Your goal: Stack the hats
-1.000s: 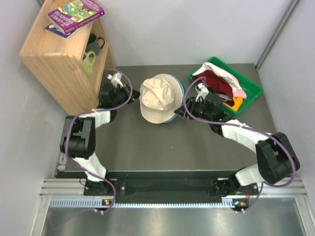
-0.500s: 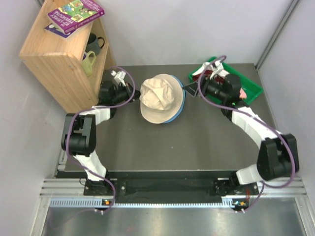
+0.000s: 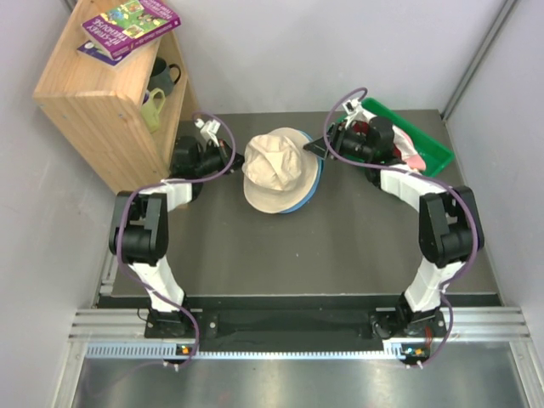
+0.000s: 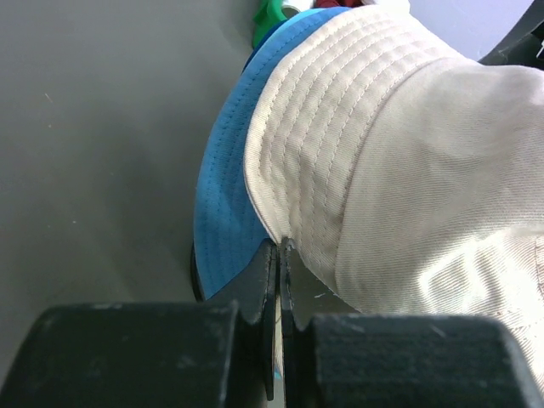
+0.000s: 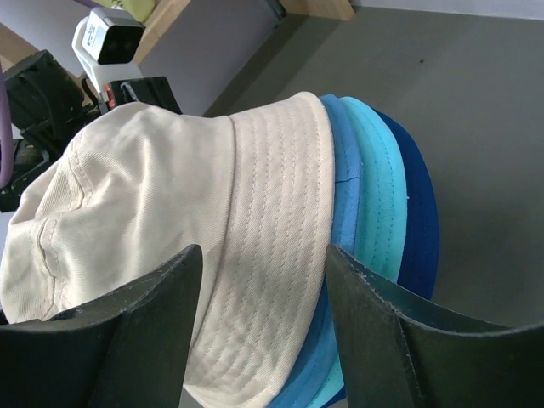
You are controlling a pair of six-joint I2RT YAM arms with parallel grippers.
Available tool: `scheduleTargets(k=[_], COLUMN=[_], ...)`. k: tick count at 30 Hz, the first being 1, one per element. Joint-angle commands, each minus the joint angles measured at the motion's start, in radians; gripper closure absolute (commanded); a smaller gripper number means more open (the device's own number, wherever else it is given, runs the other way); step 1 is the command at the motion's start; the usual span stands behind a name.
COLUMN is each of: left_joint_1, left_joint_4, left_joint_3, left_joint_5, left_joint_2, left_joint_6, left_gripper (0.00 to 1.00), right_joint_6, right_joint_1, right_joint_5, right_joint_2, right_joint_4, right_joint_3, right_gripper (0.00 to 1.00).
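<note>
A beige hat [image 3: 274, 170] tops a stack of blue and teal hats [image 3: 313, 174] at mid-table. In the right wrist view the beige brim [image 5: 272, 221] lies over light blue [image 5: 344, 170], teal [image 5: 378, 187] and dark blue [image 5: 416, 212] brims. My left gripper [image 3: 231, 155] is shut, its tips [image 4: 279, 245] touching the stack's left edge where the beige brim meets a blue one [image 4: 225, 187]. My right gripper [image 3: 319, 146] is open at the stack's back right, and its fingers [image 5: 262, 255] frame the beige brim without touching it. Crumpled cloths [image 3: 367, 133] lie in the tray.
A green tray [image 3: 435, 155] stands at the back right, partly under my right arm. A wooden shelf [image 3: 110, 110] with mugs [image 3: 161, 81] and books [image 3: 127, 21] fills the back left, close behind my left arm. Grey walls close in the table.
My right gripper left the stack's right side and swung back toward the tray, and now sits at the stack's back right. The left gripper shifted slightly and stayed shut.
</note>
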Motion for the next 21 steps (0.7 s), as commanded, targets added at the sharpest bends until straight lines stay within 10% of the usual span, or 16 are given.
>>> scheduleTargets(k=[1,14,21], left_joint_1=[-0.013,-0.033,-0.034], left_joint_4=[0.026,-0.002,-0.026], left_joint_3=[0.043,0.062,0.054], left_joint_5=[0.031,0.022,-0.012], left_joint_2=[0.017,0.021,0.013], left_joint_6=[0.025,0.047,0.056], left_gripper=[1.0,1.0,1.0], right_joint_6=[0.013,0.027,0.026], right_joint_1=[-0.008,-0.006,-0.002], right_joint_5=[-0.052,-0.073,-0.055], right_joint_2=[0.027,0.11,0.101], right_joint_4=[0.093,0.093,0.061], right_joint_3=[0.069,0.1,0.076], right_gripper=[0.41,0.41,1.0])
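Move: The beige hat's middle lies about 8 cm left of the right hand, 6 cm back and a few centimetres lower, its far-right brim already between the open fingers. The light-blue hat under it sits roughly 5 cm left of that hand, 6 cm back, a little lower still; the green bin is some 20 cm to its right, level ahead. From the left hand, shut on the brim, the beige hat is about 7 cm right and 3 cm back. Right hand eases down and forward about 2 cm, closing on the beige brim; the left keeps its pinch. ##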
